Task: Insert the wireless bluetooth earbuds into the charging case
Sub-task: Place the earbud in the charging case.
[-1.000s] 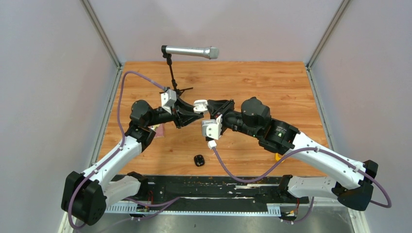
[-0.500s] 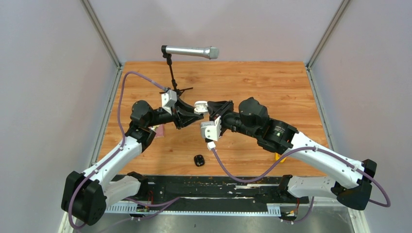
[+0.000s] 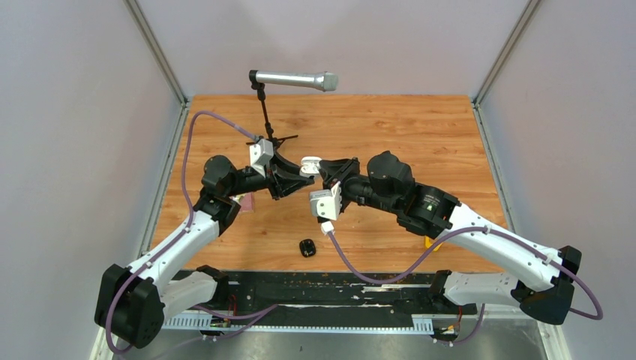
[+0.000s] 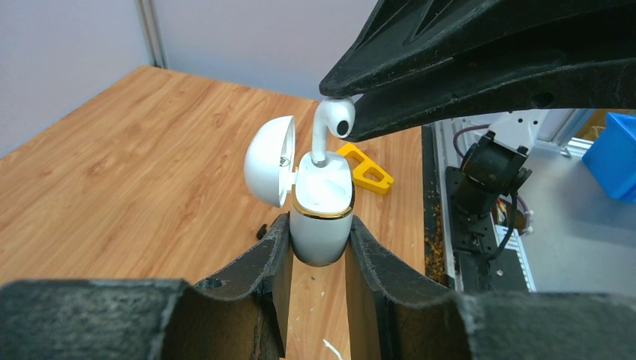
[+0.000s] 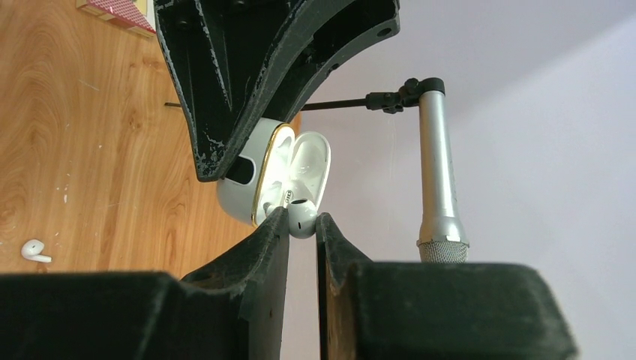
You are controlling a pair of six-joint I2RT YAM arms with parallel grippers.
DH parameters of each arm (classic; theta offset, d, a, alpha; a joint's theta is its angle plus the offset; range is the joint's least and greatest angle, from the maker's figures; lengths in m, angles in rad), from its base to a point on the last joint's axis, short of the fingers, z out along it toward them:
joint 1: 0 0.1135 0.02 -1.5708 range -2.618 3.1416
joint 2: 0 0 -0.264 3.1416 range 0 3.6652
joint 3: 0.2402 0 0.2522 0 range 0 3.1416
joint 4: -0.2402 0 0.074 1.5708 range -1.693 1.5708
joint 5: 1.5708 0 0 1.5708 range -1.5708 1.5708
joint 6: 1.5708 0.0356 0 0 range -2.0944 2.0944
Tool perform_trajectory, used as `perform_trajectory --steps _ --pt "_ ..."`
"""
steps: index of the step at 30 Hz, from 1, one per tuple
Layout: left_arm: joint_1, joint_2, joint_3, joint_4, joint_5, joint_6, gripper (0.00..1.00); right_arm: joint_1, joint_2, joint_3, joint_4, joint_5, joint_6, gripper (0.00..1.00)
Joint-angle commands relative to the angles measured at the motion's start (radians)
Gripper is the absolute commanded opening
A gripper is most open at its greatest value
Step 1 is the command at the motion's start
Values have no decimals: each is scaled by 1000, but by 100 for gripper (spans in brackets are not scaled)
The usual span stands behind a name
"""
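In mid-air over the table's middle, my left gripper point(image 4: 319, 225) is shut on a white charging case point(image 4: 321, 221) with a gold rim, held upright with its lid point(image 4: 268, 161) swung open. My right gripper point(image 5: 301, 222) is shut on a white earbud point(image 5: 301, 216) by its head. The earbud point(image 4: 331, 124) hangs right over the case mouth, its stem tip dipping into the opening. From above, both grippers meet at the case point(image 3: 309, 164). A second white earbud point(image 5: 33, 250) lies on the wood. A small black case point(image 3: 307, 247) sits near the front edge.
A silver microphone point(image 3: 294, 79) on a thin black stand rises at the back, close behind the grippers. A yellow piece point(image 4: 365, 169) lies on the table at the right, a pink item point(image 3: 245, 201) under the left arm. A blue bin point(image 4: 611, 165) is off the table.
My right gripper has sunk a little, bringing the earbud closer over the case. The left gripper holds the case still.
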Motion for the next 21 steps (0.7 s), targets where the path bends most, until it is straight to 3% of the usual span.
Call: perform_trajectory --steps 1,10,16,21 --pt "-5 -24 -10 66 -4 -7 0 6 9 29 -24 -23 20 0" --pt "-3 -33 -25 113 -26 -32 0 6 29 51 -41 -13 30 1" --pt "-3 -40 -38 129 -29 -33 0 6 38 83 -61 -1 49 33" --pt "-3 -51 -55 143 -36 -30 0 5 44 137 -106 -12 78 44"
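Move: Just beneath the right fingers, which already pinch the white earbud by its head with the stem tip in its slot, is the charging case: its middle some 3 cm down and 1 cm left, practically level fore and aft. The open lid stands 2 cm ahead, 1 cm left and 2 cm below the right hand; the loose earbud lies on the table about 13 cm back, 6 cm right, 28 cm down. From the left hand, gripping the case, its middle is 2 cm right, level with the pads and neither ahead nor back. Pressing the earbud down about 1 cm into its slot, the right hand eases very slightly left towards the case, then spreads its fingers to let go of the head and rises nearly 1 cm, the upper finger lifting clear. The left hand stays put and keeps the case pinched upright as a counter-hold. ##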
